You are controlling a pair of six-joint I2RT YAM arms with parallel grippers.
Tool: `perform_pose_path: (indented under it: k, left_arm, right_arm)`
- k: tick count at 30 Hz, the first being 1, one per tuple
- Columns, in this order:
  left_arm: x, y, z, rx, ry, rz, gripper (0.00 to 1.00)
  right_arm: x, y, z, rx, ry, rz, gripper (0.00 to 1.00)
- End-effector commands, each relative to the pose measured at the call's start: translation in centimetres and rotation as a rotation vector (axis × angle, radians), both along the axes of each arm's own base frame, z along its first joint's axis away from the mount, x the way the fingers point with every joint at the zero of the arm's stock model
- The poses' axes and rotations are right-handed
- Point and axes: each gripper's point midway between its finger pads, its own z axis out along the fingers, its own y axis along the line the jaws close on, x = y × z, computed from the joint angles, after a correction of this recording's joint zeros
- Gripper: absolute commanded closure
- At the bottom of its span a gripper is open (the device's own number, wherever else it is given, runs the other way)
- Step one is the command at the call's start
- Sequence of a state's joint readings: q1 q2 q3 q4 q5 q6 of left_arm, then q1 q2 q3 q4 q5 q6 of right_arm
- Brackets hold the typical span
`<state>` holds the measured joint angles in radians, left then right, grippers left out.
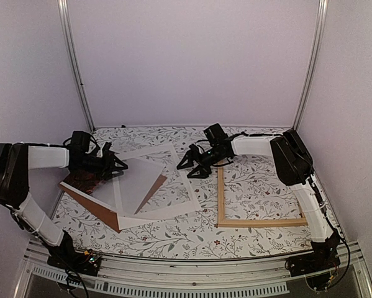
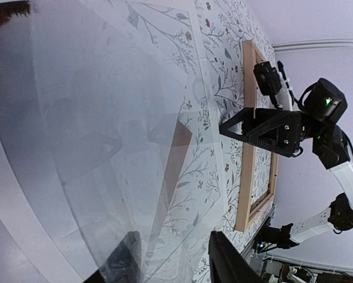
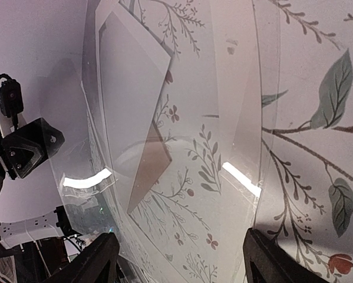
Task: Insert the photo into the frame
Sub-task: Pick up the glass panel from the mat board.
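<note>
The photo (image 1: 136,183) lies at the left of the table, its dark reddish end (image 2: 2,17) far left and its pale grey part toward the middle. It rests on a brown backing board (image 1: 102,208) and a white mat border (image 1: 179,186). My left gripper (image 1: 104,164) hovers over the photo's pale grey part, jaws apart (image 2: 176,262); one finger (image 2: 120,262) shows through a clear sheet's edge. The light wood frame (image 1: 220,192) lies at the right with nothing inside it. My right gripper (image 1: 195,162) stands open (image 3: 185,259) over the mat's right edge, close above a clear sheet (image 3: 235,118).
The tablecloth has a leaf and flower pattern. White booth walls and metal posts (image 1: 74,62) close in the back and sides. The right arm's white link (image 1: 310,205) passes over the frame's right strip. The brown board's corner (image 3: 152,159) shows through the clear sheet.
</note>
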<state>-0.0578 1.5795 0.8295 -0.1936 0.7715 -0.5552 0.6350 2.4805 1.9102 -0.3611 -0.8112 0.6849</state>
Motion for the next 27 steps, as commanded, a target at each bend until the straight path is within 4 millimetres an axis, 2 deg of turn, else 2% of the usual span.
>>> perform_pose_path:
  k: [1,13,18,22,26,27]
  left_arm:
    - [0.1,0.8,1.3,0.018,-0.044,0.003,0.62]
    - [0.6,0.7,0.8,0.014,-0.049,-0.004,0.87]
    - [0.8,0.8,1.2,0.024,-0.068,-0.01,0.97]
    - [0.9,0.8,2.3,0.032,-0.105,-0.01,1.0]
    - [0.9,0.6,4.8,0.009,-0.173,-0.021,1.0]
    - [0.8,0.4,5.6,0.0,-0.191,-0.025,1.0]
  right_arm:
    - [-2.4,-1.7,-5.4,-0.16,0.095,-0.015,0.23]
    - [-2.1,-1.7,-4.4,-0.158,0.071,-0.018,0.23]
    - [-1.4,-1.8,-3.0,-0.164,0.012,-0.028,0.23]
    - [-0.2,-2.5,-0.3,-0.197,-0.107,-0.048,0.21]
    - [0.8,-3.6,4.2,-0.214,-0.251,-0.071,0.19]
    - [0.9,-4.1,4.7,-0.23,-0.272,-0.081,0.19]
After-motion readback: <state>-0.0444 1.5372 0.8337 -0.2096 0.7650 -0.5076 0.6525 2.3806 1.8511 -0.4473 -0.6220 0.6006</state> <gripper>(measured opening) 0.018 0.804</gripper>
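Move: The glass panel's left edge lies practically between the left hand's half-open fingers, some 6 cm above the table. From that hand the photo's middle is about 6 cm back, 2 cm left and 6 cm down, and the mat board's middle is about 7 cm back and 10 cm right, equally low. From the right hand, the glass's left edge is roughly 25 cm left, 1 cm ahead and 4 cm higher. Left fingers shut, pinching the glass panel's edge, then rise slightly; the open right hand backs rightward about 2 cm. ##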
